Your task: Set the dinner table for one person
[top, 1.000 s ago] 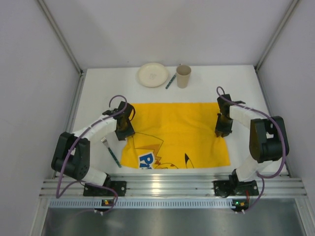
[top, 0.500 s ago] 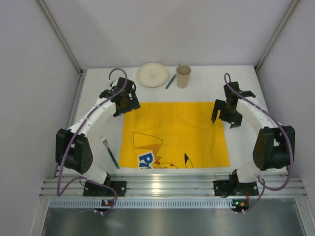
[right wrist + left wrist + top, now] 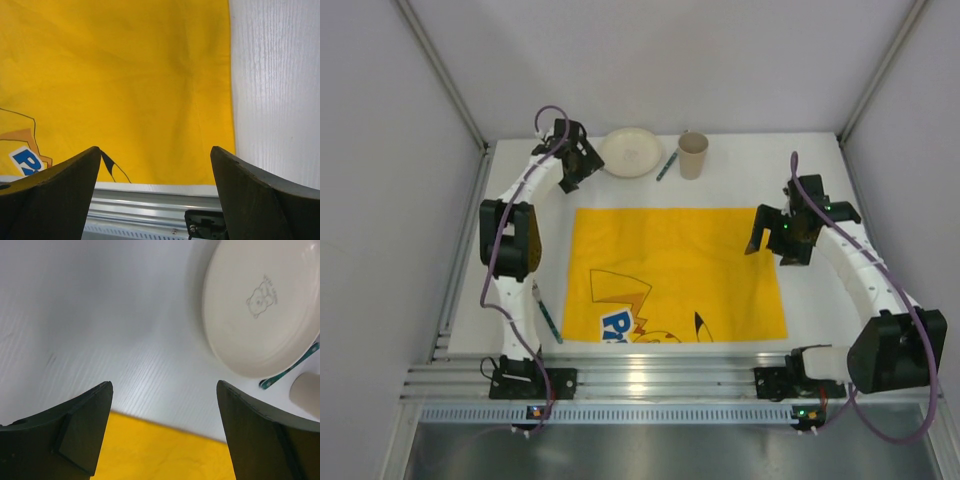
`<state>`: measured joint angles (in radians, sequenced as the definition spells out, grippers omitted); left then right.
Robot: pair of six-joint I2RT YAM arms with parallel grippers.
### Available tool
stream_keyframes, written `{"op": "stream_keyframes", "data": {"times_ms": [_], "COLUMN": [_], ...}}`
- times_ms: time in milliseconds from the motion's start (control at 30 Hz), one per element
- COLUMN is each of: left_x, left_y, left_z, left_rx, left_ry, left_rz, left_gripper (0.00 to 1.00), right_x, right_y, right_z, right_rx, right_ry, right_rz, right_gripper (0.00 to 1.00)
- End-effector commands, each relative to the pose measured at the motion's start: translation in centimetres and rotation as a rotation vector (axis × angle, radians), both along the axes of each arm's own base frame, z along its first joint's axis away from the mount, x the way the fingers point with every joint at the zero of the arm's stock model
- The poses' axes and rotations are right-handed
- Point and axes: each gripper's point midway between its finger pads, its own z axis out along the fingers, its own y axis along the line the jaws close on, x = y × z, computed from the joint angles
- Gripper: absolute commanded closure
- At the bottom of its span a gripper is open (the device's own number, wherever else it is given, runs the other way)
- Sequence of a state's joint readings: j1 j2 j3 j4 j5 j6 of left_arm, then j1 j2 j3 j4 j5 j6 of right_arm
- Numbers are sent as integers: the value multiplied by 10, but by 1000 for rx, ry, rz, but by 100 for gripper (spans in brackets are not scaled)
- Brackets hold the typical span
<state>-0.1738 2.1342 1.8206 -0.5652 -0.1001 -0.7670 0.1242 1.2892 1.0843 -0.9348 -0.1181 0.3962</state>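
Observation:
A yellow cartoon-printed cloth [image 3: 675, 275] lies spread flat on the white dinner table [image 3: 530, 200]. Behind it stand a cream plate [image 3: 630, 152], a paper cup [image 3: 693, 155] and a teal-handled utensil [image 3: 667, 166] between them. A fork [image 3: 549, 322] with a teal handle lies left of the cloth. My left gripper [image 3: 578, 172] hangs open just left of the plate [image 3: 260, 305], behind the cloth's far left corner [image 3: 160, 450]. My right gripper [image 3: 770, 246] hangs open over the cloth's right edge [image 3: 125, 85]. Neither gripper holds anything.
Grey walls with metal posts close in the table on the left, back and right. An aluminium rail [image 3: 670, 380] runs along the near edge and shows in the right wrist view [image 3: 150, 200]. The left arm's upper link [image 3: 510, 240] stands over the table left of the cloth.
Both grippers opened and let go of the cloth, which now lies flat. The left arm swung to the back, beside the plate. The right gripper rose.

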Motion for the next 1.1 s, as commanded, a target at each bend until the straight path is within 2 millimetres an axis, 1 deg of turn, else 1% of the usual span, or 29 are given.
{"op": "stream_keyframes", "data": {"times_ms": [0,33,100,133,233,267,300,367,400,500,600,633,667,733,767,800,833,867,900,933,1033,1067], "left_x": [53,68,82,90,107,109,110,112,112,112,110,109,107,106,105,104,102,103,97,98,92,89], "left_y": [-26,-30,-39,-43,-49,-49,-48,-48,-48,-53,-62,-64,-66,-67,-66,-65,-62,-55,-50,-41,-25,-24], "left_z": [35,30,21,9,7,-12,-21,-27,-36,-53,-64,-64,-64,-63,-59,-56,-48,-43,-45,-21,3,28], "left_rx": [-146,-167,-221,-241,-272,-269,-264,-268,-268,-291,-329,-334,-342,-343,-348,-348,-348,-350,-351,-348,-331,-332], "left_ry": [-162,-172,-182,-178,-213,-180,-164,-158,-144,-127,-108,-107,-103,-104,-106,-108,-113,-124,-110,-147,-182,-221], "left_rz": [-37,-50,-66,-63,-64,-55,-45,-32,-27,-41,-80,-90,-103,-120,-129,-130,-128,-120,-113,-110,-126,-149], "left_gripper": [10,10,10,10,9,9,10,11,13,24,50,65,70,76,83,86,90,97,100,100,100,100], "right_x": [-6,-5,-4,-3,-3,-3,-2,-2,-1,2,5,6,9,13,17,18,19,22,23,23,24,24], "right_y": [0,-1,-3,-5,-10,-11,-12,-13,-13,-13,-10,-9,-9,-9,-8,-9,-9,-8,-7,-6,-3,-3], "right_z": [5,5,5,5,3,2,4,3,4,-1,-7,-11,-9,-8,-4,-4,-3,-1,-1,0,4,4], "right_rx": [-12,-13,-24,-35,-65,-73,-77,-87,-89,-91,-83,-82,-83,-88,-91,-92,-93,-89,-88,-83,-68,-65], "right_ry": [-13,-11,-3,-1,21,27,31,43,43,66,89,104,102,102,89,87,84,77,74,69,50,45], "right_rz": [10,1,-5,-13,-24,-29,-28,-33,-34,-29,-16,-4,1,17,21,24,30,32,37,42,57,56], "right_gripper": [8,8,8,8,9,9,8,9,8,8,9,9,9,9,9,9,9,9,9,9,9,9]}}
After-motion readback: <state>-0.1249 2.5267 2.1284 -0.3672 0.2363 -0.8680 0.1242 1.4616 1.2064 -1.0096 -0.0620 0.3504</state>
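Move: The plate's middle lies about 15 cm ahead of the open left gripper, 12 cm to its right and some 7 cm below; the rim nearest the gripper is closer. To the right of the plate, the teal-handled utensil lies about 12 cm ahead of that gripper and 19 cm to its right, and the cup stands 11 cm ahead and 25 cm right. From the right gripper the plate is roughly 42 cm ahead, 33 cm left and 11 cm down. Bring the left gripper forward about 10 cm, and some 6 cm both right and down, to the plate's near-left rim, rolling its left side down nearly 20 degrees. Close the fingers there to pinch the rim, then draw back about 2 cm and slightly left, keeping the grip. ##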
